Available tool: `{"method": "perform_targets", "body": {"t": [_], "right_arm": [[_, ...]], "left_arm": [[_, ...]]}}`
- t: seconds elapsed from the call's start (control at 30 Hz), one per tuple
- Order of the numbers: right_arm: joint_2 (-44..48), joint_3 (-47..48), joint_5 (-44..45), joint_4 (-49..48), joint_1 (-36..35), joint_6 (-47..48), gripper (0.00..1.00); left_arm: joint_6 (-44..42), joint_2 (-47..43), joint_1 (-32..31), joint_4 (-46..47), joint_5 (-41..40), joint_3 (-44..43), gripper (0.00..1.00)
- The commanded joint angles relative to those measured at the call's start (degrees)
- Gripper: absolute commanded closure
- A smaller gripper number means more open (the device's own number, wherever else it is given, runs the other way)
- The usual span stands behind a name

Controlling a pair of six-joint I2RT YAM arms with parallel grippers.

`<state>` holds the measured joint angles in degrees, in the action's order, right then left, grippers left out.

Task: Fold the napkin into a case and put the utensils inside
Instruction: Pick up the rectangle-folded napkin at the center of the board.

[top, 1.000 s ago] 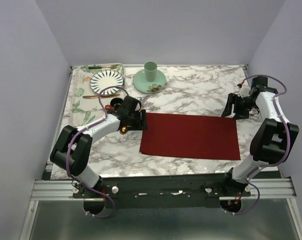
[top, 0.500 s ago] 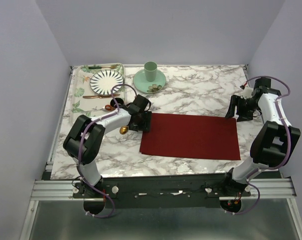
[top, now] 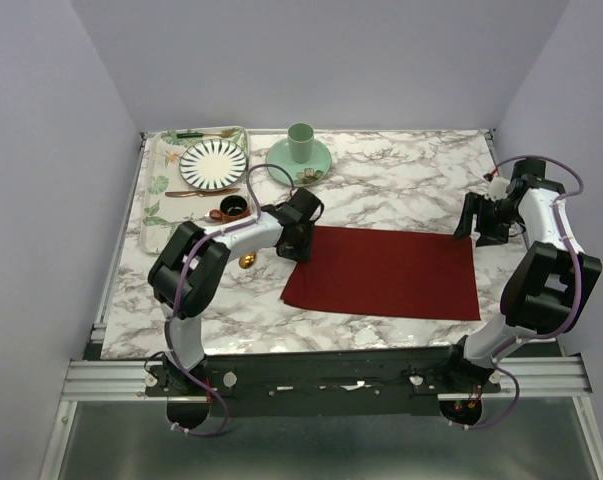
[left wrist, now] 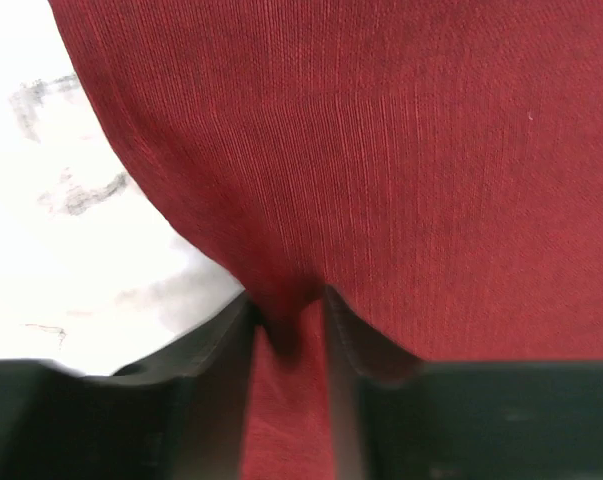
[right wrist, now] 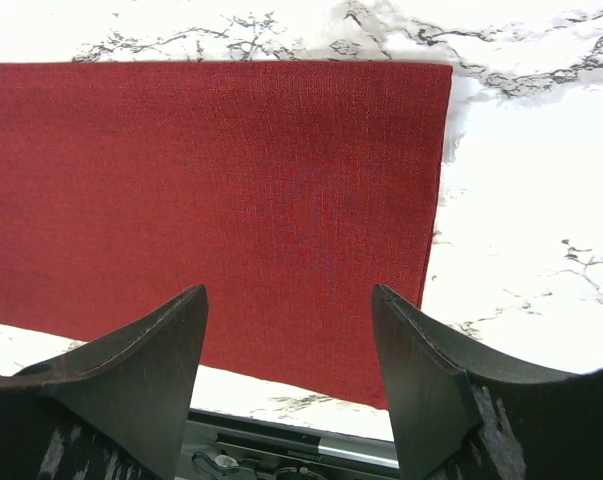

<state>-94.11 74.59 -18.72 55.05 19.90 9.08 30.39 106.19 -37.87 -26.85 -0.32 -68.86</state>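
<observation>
The dark red napkin (top: pixel 381 272) lies flat as a wide rectangle in the middle of the marble table. My left gripper (top: pixel 299 243) sits on its left edge. In the left wrist view a ridge of the napkin (left wrist: pixel 381 150) is pinched between the fingers of the left gripper (left wrist: pixel 289 310). My right gripper (top: pixel 479 228) hovers open just beyond the far right corner. In the right wrist view the napkin (right wrist: pixel 211 190) lies flat below the wide-apart right gripper (right wrist: pixel 289 292). A small gold spoon (top: pixel 247 261) lies on the table beside my left forearm.
A floral tray (top: pixel 156 200) at the back left holds a striped plate (top: pixel 213 163), a green-handled utensil (top: pixel 196 134) and a brown-gold utensil (top: pixel 191 193). A small dark bowl (top: pixel 231 207) sits by the tray. A green cup (top: pixel 300 142) stands on a saucer (top: pixel 281 165).
My left gripper slid right from beside the cloth onto its left edge and closed on it, lifting a small ridge. The right gripper drifted slightly right and stayed open.
</observation>
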Motion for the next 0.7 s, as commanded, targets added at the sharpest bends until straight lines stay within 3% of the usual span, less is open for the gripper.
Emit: {"method": "perform_targets", "body": {"t": [0.0, 0.07, 0.1, 0.13, 0.47, 0.67], "right_arm": [[-0.99, -0.41, 0.09, 0.59, 1.45, 0.76, 0.25], [-1.52, -0.67, -0.35, 0.68, 1.98, 0.85, 0.25], [-1.61, -0.84, -0.61, 0.76, 2.42, 0.85, 0.25], [-1.61, -0.93, -0.79, 0.76, 2.6, 1.29, 0.25], [-1.17, -3.66, -3.51, 0.76, 4.36, 3.66, 0.25], [-1.87, -5.06, -5.79, 1.29, 4.71, 4.36, 0.25]], "left_arm": [[-0.33, 7.53, -0.54, -6.28, -7.14, -3.82, 0.74], [-2.43, 8.67, -0.28, -8.38, -9.87, -6.1, 0.85], [-3.23, 9.38, -0.02, -9.09, -10.49, -6.46, 0.98], [-5.06, 9.47, 0.33, -9.79, -11.71, -6.55, 1.0], [-15.71, -2.3, 4.82, -7.42, -11.46, -3.2, 1.0], [-15.89, -3.71, 4.47, -10.67, -1.37, -10.13, 1.0]]}}
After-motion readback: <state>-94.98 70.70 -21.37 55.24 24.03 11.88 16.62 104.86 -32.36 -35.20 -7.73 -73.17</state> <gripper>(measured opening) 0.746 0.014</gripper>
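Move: The left fingers, half open and low, already straddle the rectangle-folded napkin's left edge, which lies right between them about 1 cm down; the napkin's middle is some 19 cm to the right and 3 cm back. The gold spoon's bowl lies about 12 cm to the left, level with the hand, and the brown cup 15 cm left and 12 cm ahead. From the open right hand the napkin's left edge is roughly 38 cm left, 2 cm back and 9 cm below. Shut the left fingers fully on the napkin's left edge while easing forward about 3 cm close to the board, then draw it left some 6 cm towards the spoon and cup, rising about 2 cm at the end and rolling the hand's left side up a little. Let the open right hand drift 2 cm back and 2 cm down, clear of the cloth. ##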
